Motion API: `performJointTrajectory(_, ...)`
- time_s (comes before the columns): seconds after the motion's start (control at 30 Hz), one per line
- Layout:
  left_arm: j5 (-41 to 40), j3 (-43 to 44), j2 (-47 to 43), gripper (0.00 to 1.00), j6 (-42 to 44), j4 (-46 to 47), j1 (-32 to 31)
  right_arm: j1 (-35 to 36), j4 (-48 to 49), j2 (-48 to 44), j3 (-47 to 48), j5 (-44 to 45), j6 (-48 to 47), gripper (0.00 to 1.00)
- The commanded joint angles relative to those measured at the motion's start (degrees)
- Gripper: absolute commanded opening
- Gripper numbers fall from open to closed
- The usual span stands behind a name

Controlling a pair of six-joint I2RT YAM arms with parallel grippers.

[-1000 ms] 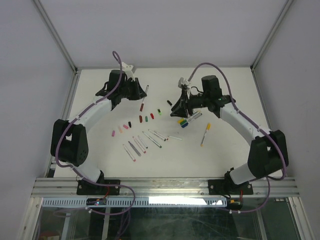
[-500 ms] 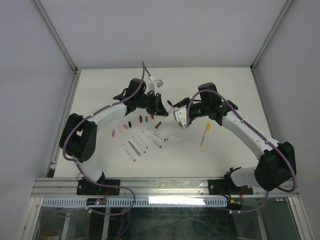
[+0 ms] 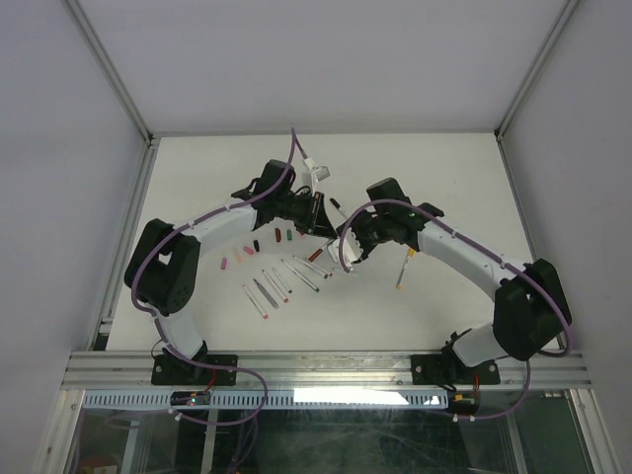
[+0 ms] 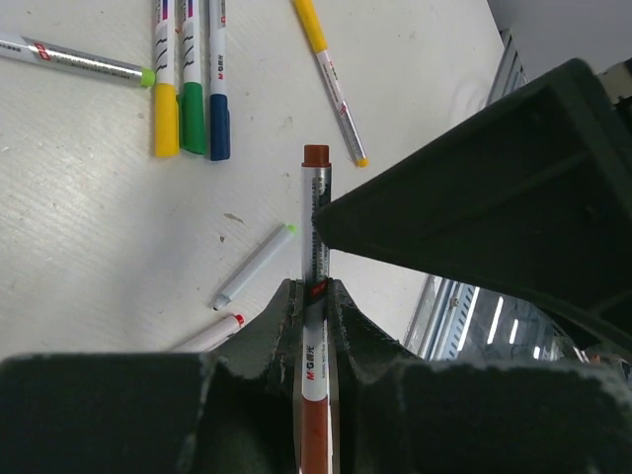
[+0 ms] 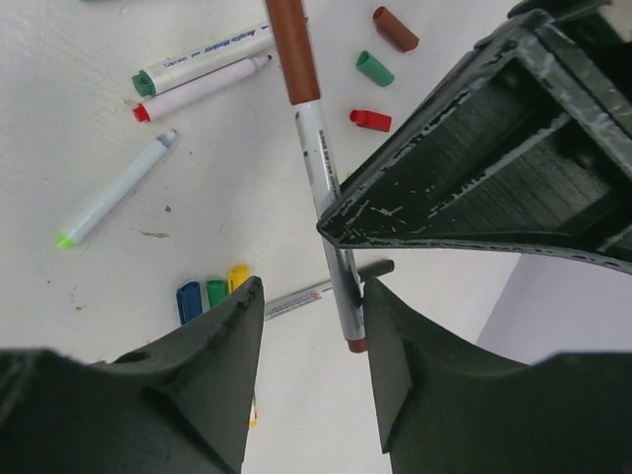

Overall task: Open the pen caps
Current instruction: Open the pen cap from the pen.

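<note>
My left gripper [image 4: 316,288] is shut on a white-barrelled pen [image 4: 315,222] with brown ends and holds it above the table. The pen's far end [image 5: 348,314] reaches between the fingers of my right gripper [image 5: 311,331], which is open, its right finger close against the barrel. In the top view the left gripper [image 3: 321,219] and the right gripper [image 3: 344,242] meet at the table's centre. Loose pen caps lie below: brown [image 5: 395,30], green [image 5: 375,69] and red [image 5: 370,119].
Yellow-, green- and blue-capped pens [image 4: 191,118] lie side by side, with a yellow pen [image 4: 331,79] beyond. Several uncapped pens [image 3: 272,288] and a row of caps [image 3: 257,245] lie left of centre. That yellow pen [image 3: 403,267] lies to the right.
Both arms swung in towards the table's centre. The left gripper carried the brown pen rightwards; the right gripper left the capped pens, opened and came round the pen's free end.
</note>
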Motion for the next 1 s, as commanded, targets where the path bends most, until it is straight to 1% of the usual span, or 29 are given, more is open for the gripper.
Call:
performJointTrajectory(0.0, 3.38, 2.13, -1.56, 0.0, 1.92, 1.86, -1.04, 1.39, 0.65, 0.96, 0.97, 3.4, -0.26, 0.44)
performJointTrajectory(0.07, 4.01, 2.14, -1.56, 0.0, 1.93, 1.93, -1.22, 2.14, 1.39, 1.59, 1.04, 4.51, 0.74, 0.39)
performJointTrajectory(0.13, 4.49, 2.05, -1.6, 0.0, 1.89, 2.14, -1.42, 2.7, 1.85, 2.01, 0.97, 5.1, 1.41, 0.35)
performJointTrajectory(0.27, 5.13, 2.0, -1.82, 0.0, 1.75, 2.58, -1.49, 3.07, 3.35, 2.1, 0.42, 4.72, 3.18, 0.33)
performJointTrajectory(0.33, 5.31, 1.96, -1.89, 0.0, 1.65, 2.64, -1.51, 3.11, 4.21, 2.1, 0.21, 4.44, 4.29, 0.29)
performJointTrajectory(0.37, 5.34, 1.96, -1.91, 0.0, 1.65, 2.65, -1.51, 3.14, 4.17, 2.12, 0.28, 4.56, 4.68, 0.25)
performJointTrajectory(0.47, 4.56, 2.05, -2.47, 0.0, 1.2, 3.21, -1.46, 3.12, 3.82, 2.07, 0.59, 4.78, 6.26, 0.06)
performJointTrajectory(0.5, 3.71, 1.67, -3.08, 0.05, 0.63, 4.04, -1.38, 3.07, 3.64, 1.96, 0.48, 4.85, 6.64, 0.0)
performJointTrajectory(0.57, 1.73, -0.48, -5.51, 0.24, -2.01, 8.1, -0.99, 3.03, 3.49, 1.29, -0.3, 4.8, 7.27, 0.0)
performJointTrajectory(0.67, -0.57, -5.4, -11.17, 0.43, -6.66, 16.86, 0.22, 2.36, 3.39, -0.56, -2.21, 3.14, 8.41, 0.0)
performJointTrajectory(0.7, -1.76, -7.57, -13.5, 0.48, -8.21, 19.82, 0.69, 1.94, 3.12, -1.47, -2.6, 1.81, 9.03, 0.0)
performJointTrajectory(0.8, -4.63, -13.88, -20.36, 0.57, -12.28, 27.69, 2.3, 0.38, 1.41, -4.24, -3.36, -3.04, 12.07, 0.0)
performJointTrajectory(0.9, -7.32, -21.47, -27.51, 0.62, -16.53, 36.78, 4.48, -0.41, 0.13, -6.32, -3.87, -6.58, 16.66, 0.0)
performJointTrajectory(0.93, -8.0, -24.22, -29.23, 0.64, -18.38, 42.13, 5.09, -0.55, -0.31, -6.73, -3.96, -7.72, 19.09, 0.0)
performJointTrajectory(0.97, -8.69, -27.03, -30.86, 0.68, -20.45, 46.35, 5.76, -0.61, -0.78, -6.97, -3.85, -8.89, 21.39, 0.0)
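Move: The brown-capped pen is already pinched near its middle by the left fingers, cap end towards the robot's left; its middle lies about 4 cm left of the right hand and 2 cm below. On the table, some 12 cm beneath the right hand, the light green pen lies 7 cm back, level sideways; the blue pen 7 cm right, level ahead; the black-capped pen 6 cm ahead, level sideways. Right fingers sink 2 cm and close on the barrel's tail; left fingers open and rise some 9 cm away. ##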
